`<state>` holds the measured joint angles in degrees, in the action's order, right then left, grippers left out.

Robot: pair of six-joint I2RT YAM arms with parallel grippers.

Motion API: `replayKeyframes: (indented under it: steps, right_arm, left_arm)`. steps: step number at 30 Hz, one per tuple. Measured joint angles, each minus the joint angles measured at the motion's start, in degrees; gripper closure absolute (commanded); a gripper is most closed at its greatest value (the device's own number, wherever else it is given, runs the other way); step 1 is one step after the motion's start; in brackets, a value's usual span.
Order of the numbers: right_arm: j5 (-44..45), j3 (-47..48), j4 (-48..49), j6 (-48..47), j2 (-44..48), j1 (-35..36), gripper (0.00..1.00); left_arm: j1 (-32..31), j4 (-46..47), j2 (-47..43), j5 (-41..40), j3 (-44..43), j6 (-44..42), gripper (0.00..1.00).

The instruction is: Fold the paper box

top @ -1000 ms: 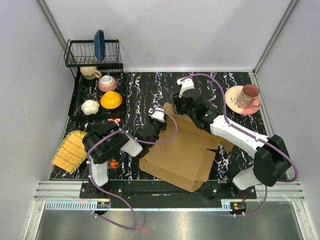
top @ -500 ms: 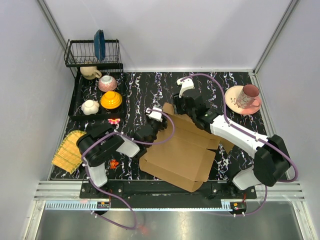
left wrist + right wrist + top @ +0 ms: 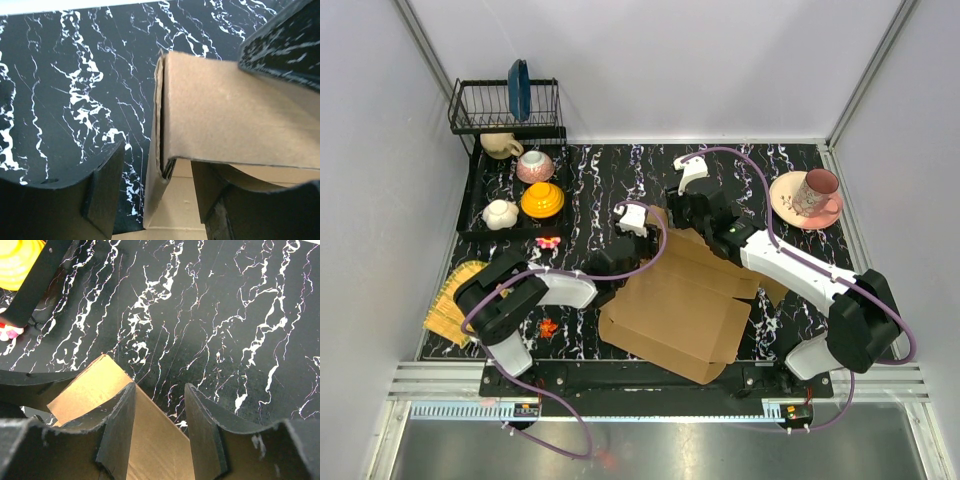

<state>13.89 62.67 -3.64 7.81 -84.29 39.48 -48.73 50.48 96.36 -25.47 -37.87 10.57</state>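
The paper box (image 3: 680, 310) is a brown cardboard sheet, partly folded, with raised sides, in the middle of the black marble table. My left gripper (image 3: 620, 262) stands at the sheet's left edge. In the left wrist view a raised, doubled cardboard edge (image 3: 161, 150) stands between the spread fingers (image 3: 102, 192) of the left gripper (image 3: 157, 195), with a gap on each side. My right gripper (image 3: 680, 222) rests over the sheet's far flap. In the right wrist view the right gripper (image 3: 160, 435) is open, and the flap (image 3: 150, 445) runs under and between its fingers (image 3: 119, 432).
A dish rack (image 3: 470, 100) holding a blue plate (image 3: 518, 90) stands at the back left. In front of it is a tray with cups and bowls (image 3: 542, 200). A pink cup on a saucer (image 3: 815, 192) sits at the back right. A woven yellow mat (image 3: 455, 300) lies at the left edge.
My left gripper has opened, letting go of the cardboard edge, and its elbow has swung out to the left. The right arm has not moved.
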Motion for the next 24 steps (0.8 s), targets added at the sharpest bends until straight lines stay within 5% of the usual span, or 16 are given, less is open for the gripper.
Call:
replayKeyframes:
  steps: [5,11,19,24]
  right_arm:
    - [0.0,0.0,0.0,0.0,0.0,0.0,0.50]
    - [0.0,0.0,0.0,0.0,0.0,0.0,0.50]
    - [-0.1,0.0,0.0,0.1,0.0,0.0,0.50]
    - [-0.6,0.0,0.3,0.3,0.0,0.0,0.50]
  left_arm:
    - [0.0,-0.6,2.2,0.1,0.0,2.6,0.45]
    - [0.0,-0.7,4.8,0.0,0.0,3.0,0.60]
    - [0.4,-0.6,6.0,-0.2,0.0,3.6,1.00]
    - [0.4,-0.6,6.0,-0.5,0.0,2.4,1.00]
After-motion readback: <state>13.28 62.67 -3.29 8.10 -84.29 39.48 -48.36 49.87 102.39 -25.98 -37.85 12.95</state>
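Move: The doubled cardboard edge at the box's raised corner stands about 5 cm below the left hand and 1 cm ahead, directly under the gap between its fingers. The right gripper hovers roughly 8 cm farther out than the left hand, 5 cm to its right and 3 cm higher; the box floor's middle lies some 18 cm back, 8 cm right and 12 cm down. From the right hand, that edge is about 8 cm back, 5 cm left and 10 cm lower. The doubled cardboard edge at the raised corner is straddled from above by the left hand, which sinks straight down about 5 cm with only a slight nose-down tilt. As the descent slows, its half-open fingers shut almost fully and pinch the two layers between the pads, one finger on the table side and one on the inner side. ##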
